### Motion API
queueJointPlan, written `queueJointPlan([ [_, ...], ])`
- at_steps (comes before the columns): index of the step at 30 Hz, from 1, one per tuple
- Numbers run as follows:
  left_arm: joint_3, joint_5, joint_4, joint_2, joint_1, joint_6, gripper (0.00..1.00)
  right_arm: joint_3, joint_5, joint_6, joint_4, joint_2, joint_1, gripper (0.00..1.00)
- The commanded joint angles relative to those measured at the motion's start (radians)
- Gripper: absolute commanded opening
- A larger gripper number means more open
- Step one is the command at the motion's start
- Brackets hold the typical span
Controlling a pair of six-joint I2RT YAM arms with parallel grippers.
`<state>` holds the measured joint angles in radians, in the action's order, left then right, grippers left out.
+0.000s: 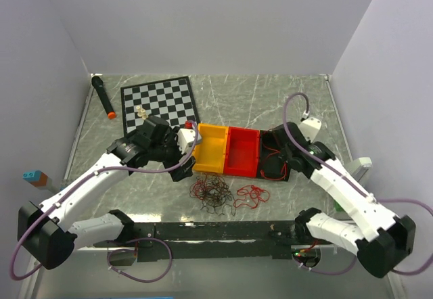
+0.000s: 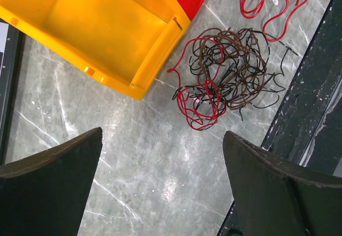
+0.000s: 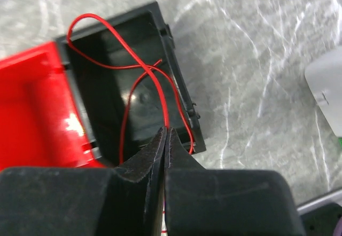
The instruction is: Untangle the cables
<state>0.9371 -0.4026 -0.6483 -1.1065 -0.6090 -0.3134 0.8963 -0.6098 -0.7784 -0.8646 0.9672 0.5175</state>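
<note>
The cables (image 1: 213, 194) lie as a tangle of red, black and brown wires on the marble table, in front of the yellow bin (image 1: 210, 131). In the left wrist view the cables (image 2: 224, 78) are ahead and to the right. A separate looped red cable (image 1: 252, 195) (image 2: 272, 1) lies just right of the tangle. My left gripper (image 1: 187, 157) (image 2: 163, 134) hangs open above bare table beside the yellow bin (image 2: 107, 22), holding nothing. My right gripper (image 1: 285, 155) (image 3: 166, 132) is shut on a thin red cable (image 3: 145, 67) that loops down into the black bin (image 3: 112, 92).
Yellow, red (image 1: 242, 133) and black (image 1: 274, 175) bins stand in a row. A chessboard (image 1: 159, 99) with small pieces and a black microphone (image 1: 101, 96) are at the back left. A black rail (image 1: 216, 231) (image 2: 315, 86) runs along the front, and a white object (image 1: 362, 165) lies right.
</note>
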Motion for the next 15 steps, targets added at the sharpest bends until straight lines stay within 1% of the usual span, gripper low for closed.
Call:
queueJointPlan([
  [1, 0.029, -0.018, 0.022, -0.001, 0.003, 0.022, 0.99, 0.041, -0.047, -0.036, -0.007, 0.074, 0.006, 0.00],
  [4, 0.025, -0.013, 0.018, 0.005, 0.003, 0.016, 0.99, 0.064, -0.044, -0.022, 0.029, 0.145, -0.004, 0.00],
  [9, 0.011, -0.008, 0.018, 0.019, 0.005, 0.011, 0.99, 0.098, 0.025, -0.007, 0.099, 0.273, -0.042, 0.00],
  [13, -0.001, -0.007, 0.019, 0.027, 0.005, 0.005, 0.99, 0.098, 0.074, 0.004, 0.151, 0.343, -0.073, 0.00],
  [15, -0.003, -0.005, 0.021, 0.028, 0.003, 0.002, 0.99, 0.099, 0.070, 0.017, 0.176, 0.373, -0.083, 0.00],
])
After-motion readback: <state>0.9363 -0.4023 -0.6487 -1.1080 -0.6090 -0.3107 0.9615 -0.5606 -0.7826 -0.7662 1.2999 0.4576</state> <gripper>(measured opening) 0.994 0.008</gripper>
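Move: Ahead of the shut right hand, which still holds the red cable, the black bin's middle lies about 5 cm forward, 2 cm to the left and some 14 cm below. The red bin stands about 12 cm left of the black one. On the table the loose red cable lies some 10 cm back and 10 cm left of the hand, with the tangle around 24 cm left and 9 cm back. From the left hand, the black bin is about 33 cm right and 9 cm forward. Lowering the pinched red cable towards the black bin, the right hand first sinks nearly straight down, then carries on forward and down over the bin's middle with a slight drift left, about 5 cm down and 4 cm forward in all. The wrist tips the fingers some 10 degrees further down; they stay shut on the cable. ##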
